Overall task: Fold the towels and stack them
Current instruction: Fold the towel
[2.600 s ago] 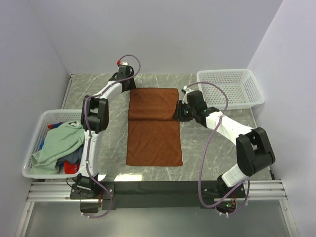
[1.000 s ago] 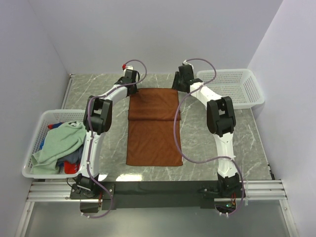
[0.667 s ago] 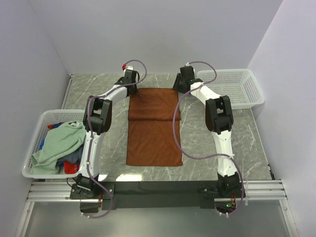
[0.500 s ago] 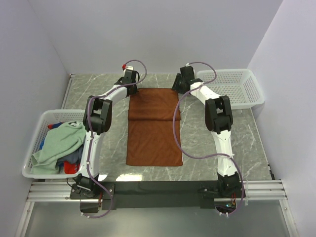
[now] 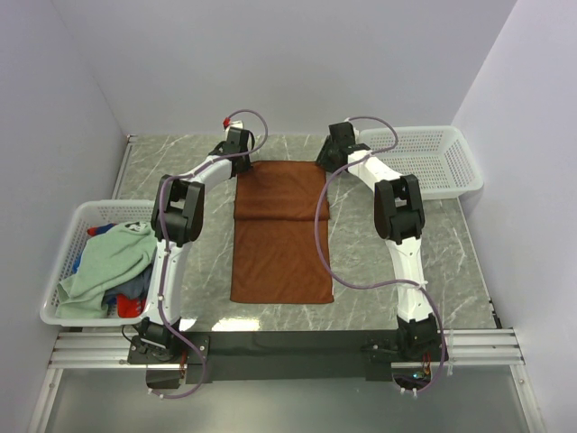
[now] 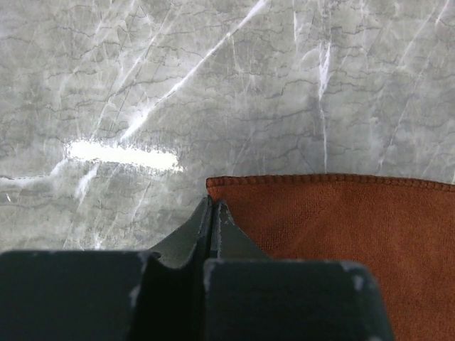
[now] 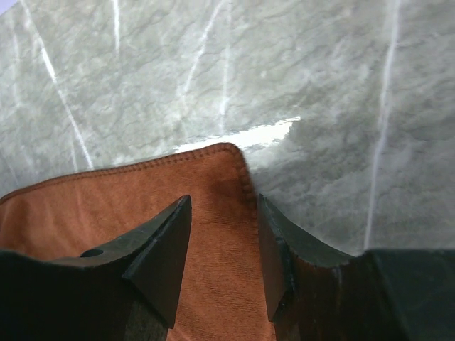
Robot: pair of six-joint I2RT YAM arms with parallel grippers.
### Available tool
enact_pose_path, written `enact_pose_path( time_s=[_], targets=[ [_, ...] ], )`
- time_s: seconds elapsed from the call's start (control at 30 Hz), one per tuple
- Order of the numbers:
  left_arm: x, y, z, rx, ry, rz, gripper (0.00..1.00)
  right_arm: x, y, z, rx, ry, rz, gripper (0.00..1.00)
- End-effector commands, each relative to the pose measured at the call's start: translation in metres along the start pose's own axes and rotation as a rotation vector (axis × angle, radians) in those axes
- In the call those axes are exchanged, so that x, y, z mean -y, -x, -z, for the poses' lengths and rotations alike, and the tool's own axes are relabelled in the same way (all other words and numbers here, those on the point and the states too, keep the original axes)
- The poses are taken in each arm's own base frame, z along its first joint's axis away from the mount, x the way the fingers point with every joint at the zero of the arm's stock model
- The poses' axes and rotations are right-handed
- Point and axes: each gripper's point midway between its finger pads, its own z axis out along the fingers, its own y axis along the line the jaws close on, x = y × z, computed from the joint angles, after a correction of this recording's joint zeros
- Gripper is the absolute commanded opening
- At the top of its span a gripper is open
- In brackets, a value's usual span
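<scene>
A rust-brown towel (image 5: 281, 244) lies flat on the marble table, long side running front to back, with a crease across its upper third. My left gripper (image 5: 241, 162) sits at its far left corner. In the left wrist view the left gripper (image 6: 213, 204) is shut, with the towel's (image 6: 341, 227) left edge running into the seam between its tips. My right gripper (image 5: 322, 164) is at the far right corner. Seen from the right wrist, the right gripper (image 7: 222, 209) is open and straddles the towel's (image 7: 106, 206) corner. More towels, a pale mint one (image 5: 108, 262) on top, fill the left basket.
A white mesh basket (image 5: 90, 207) holding the heaped towels stands at the table's left edge. An empty white mesh basket (image 5: 451, 171) stands at the back right. Walls close off the table on the left, back and right.
The right arm swung from the towel's right side up to its far right corner and has hardly moved in the last second. The left gripper shifted slightly onto the far left corner.
</scene>
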Motion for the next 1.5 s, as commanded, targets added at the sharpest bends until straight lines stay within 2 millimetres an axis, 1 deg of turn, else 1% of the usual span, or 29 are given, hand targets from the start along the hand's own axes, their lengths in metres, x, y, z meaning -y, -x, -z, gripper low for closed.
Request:
enact_pose_path(
  time_s=[0.0,0.03,0.07,0.1,0.13,0.27,0.33,0.53,0.6,0.63,0.7,0.73,0.77,0.8,0.9,0.93,0.97,1.03,1.07,1.1,1.13,1.17,1.23,1.27,1.3,1.33,1.4,1.43,1.47],
  targets=[
    [-0.002,-0.039,0.010,-0.135,-0.016,-0.030,0.01,0.003,0.017,0.006,0.040,-0.041,-0.020,0.50],
    [-0.002,-0.039,0.011,-0.135,-0.017,-0.031,0.01,0.004,0.015,0.006,0.028,-0.049,-0.016,0.49],
    [-0.003,-0.038,0.012,-0.133,-0.016,-0.032,0.01,-0.003,0.019,0.008,0.035,-0.040,-0.012,0.50],
    [-0.003,-0.039,0.012,-0.134,-0.014,-0.033,0.01,0.002,0.015,0.003,0.022,-0.053,-0.008,0.49],
    [-0.003,-0.040,0.012,-0.136,-0.015,-0.033,0.01,0.001,0.011,0.004,0.005,-0.058,0.000,0.49],
    [-0.003,-0.039,0.014,-0.137,-0.018,-0.033,0.01,-0.006,-0.003,-0.001,-0.046,-0.025,0.008,0.48],
    [-0.002,-0.039,0.014,-0.138,-0.019,-0.031,0.01,-0.008,-0.004,-0.001,-0.056,-0.022,0.016,0.47],
    [-0.004,-0.042,0.015,-0.148,-0.019,-0.027,0.01,-0.003,-0.024,-0.006,-0.126,-0.035,0.014,0.47],
    [-0.005,-0.044,0.015,-0.153,-0.018,-0.027,0.01,-0.005,-0.024,-0.002,-0.117,-0.034,0.016,0.47],
    [-0.003,-0.043,0.017,-0.151,-0.022,-0.027,0.01,-0.001,-0.027,-0.003,-0.121,-0.041,0.015,0.46],
    [-0.004,-0.045,0.017,-0.156,-0.022,-0.022,0.01,-0.001,-0.027,0.000,-0.115,-0.049,0.028,0.43],
    [-0.004,-0.046,0.018,-0.157,-0.022,-0.022,0.01,0.000,-0.032,0.000,-0.126,-0.056,0.031,0.34],
    [-0.004,-0.046,0.019,-0.159,-0.023,-0.021,0.01,-0.001,-0.032,0.003,-0.125,-0.053,0.041,0.31],
    [-0.004,-0.047,0.019,-0.161,-0.022,-0.018,0.01,0.000,-0.036,0.003,-0.134,-0.058,0.046,0.23],
    [-0.008,-0.049,0.024,-0.165,-0.012,-0.019,0.01,0.002,-0.039,0.007,-0.142,-0.062,0.055,0.09],
    [-0.009,-0.050,0.026,-0.168,-0.007,-0.020,0.01,0.006,-0.044,0.007,-0.151,-0.068,0.058,0.00],
    [-0.011,-0.050,0.028,-0.166,0.000,-0.021,0.01,0.007,-0.039,0.010,-0.130,-0.078,0.064,0.00],
    [-0.014,-0.050,0.031,-0.165,0.004,-0.019,0.01,0.011,-0.043,0.012,-0.121,-0.077,0.073,0.00],
    [-0.014,-0.049,0.032,-0.163,0.005,-0.017,0.01,0.007,-0.035,0.019,-0.098,-0.061,0.078,0.00],
    [-0.014,-0.047,0.034,-0.159,0.009,-0.018,0.01,0.006,-0.033,0.022,-0.088,-0.053,0.082,0.00],
    [-0.015,-0.043,0.036,-0.153,0.009,-0.018,0.01,0.007,-0.033,0.022,-0.075,-0.046,0.086,0.00],
    [-0.014,-0.039,0.038,-0.147,0.008,-0.018,0.01,0.002,-0.025,0.030,-0.055,-0.027,0.103,0.00],
    [-0.013,-0.028,0.046,-0.124,0.005,-0.016,0.01,-0.003,-0.021,0.036,-0.033,0.001,0.122,0.00],
    [-0.012,-0.023,0.049,-0.114,0.002,-0.015,0.01,-0.011,-0.011,0.048,-0.005,0.028,0.132,0.00],
    [-0.012,-0.019,0.051,-0.105,0.000,-0.016,0.01,-0.014,-0.007,0.053,0.010,0.044,0.139,0.00],
    [-0.011,-0.010,0.058,-0.085,-0.003,-0.013,0.01,-0.019,0.000,0.063,0.045,0.071,0.144,0.00],
    [-0.010,0.002,0.068,-0.060,-0.009,-0.013,0.01,-0.021,0.005,0.070,0.076,0.091,0.158,0.00],
    [-0.011,0.007,0.071,-0.050,-0.007,-0.011,0.01,-0.026,0.012,0.079,0.098,0.106,0.163,0.00],
    [-0.011,0.010,0.074,-0.042,-0.008,-0.011,0.01,-0.027,0.015,0.083,0.110,0.113,0.176,0.00]
  ],
)
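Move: The left gripper already pinches the towel's far left corner. The far right corner lies about 21 cm to its right, level with it, and about 1 cm ahead, 1 cm left and 1 cm below the right gripper's open fingers. The folded flap's near edge crosses the towel some 20 cm back, its middle about 10 cm to the left gripper's right. From the right gripper, the empty basket's middle is about 26 cm right, nearly level. Settle the half-open right gripper about 1 cm left and 1 cm down onto the far right corner and shut the fingers to pinch it. Keep the left gripper's hold, easing it back slightly meanwhile, then draw both hands back some 5 cm towards the flap's near edge, low over the table, only starting to rise at the end. ##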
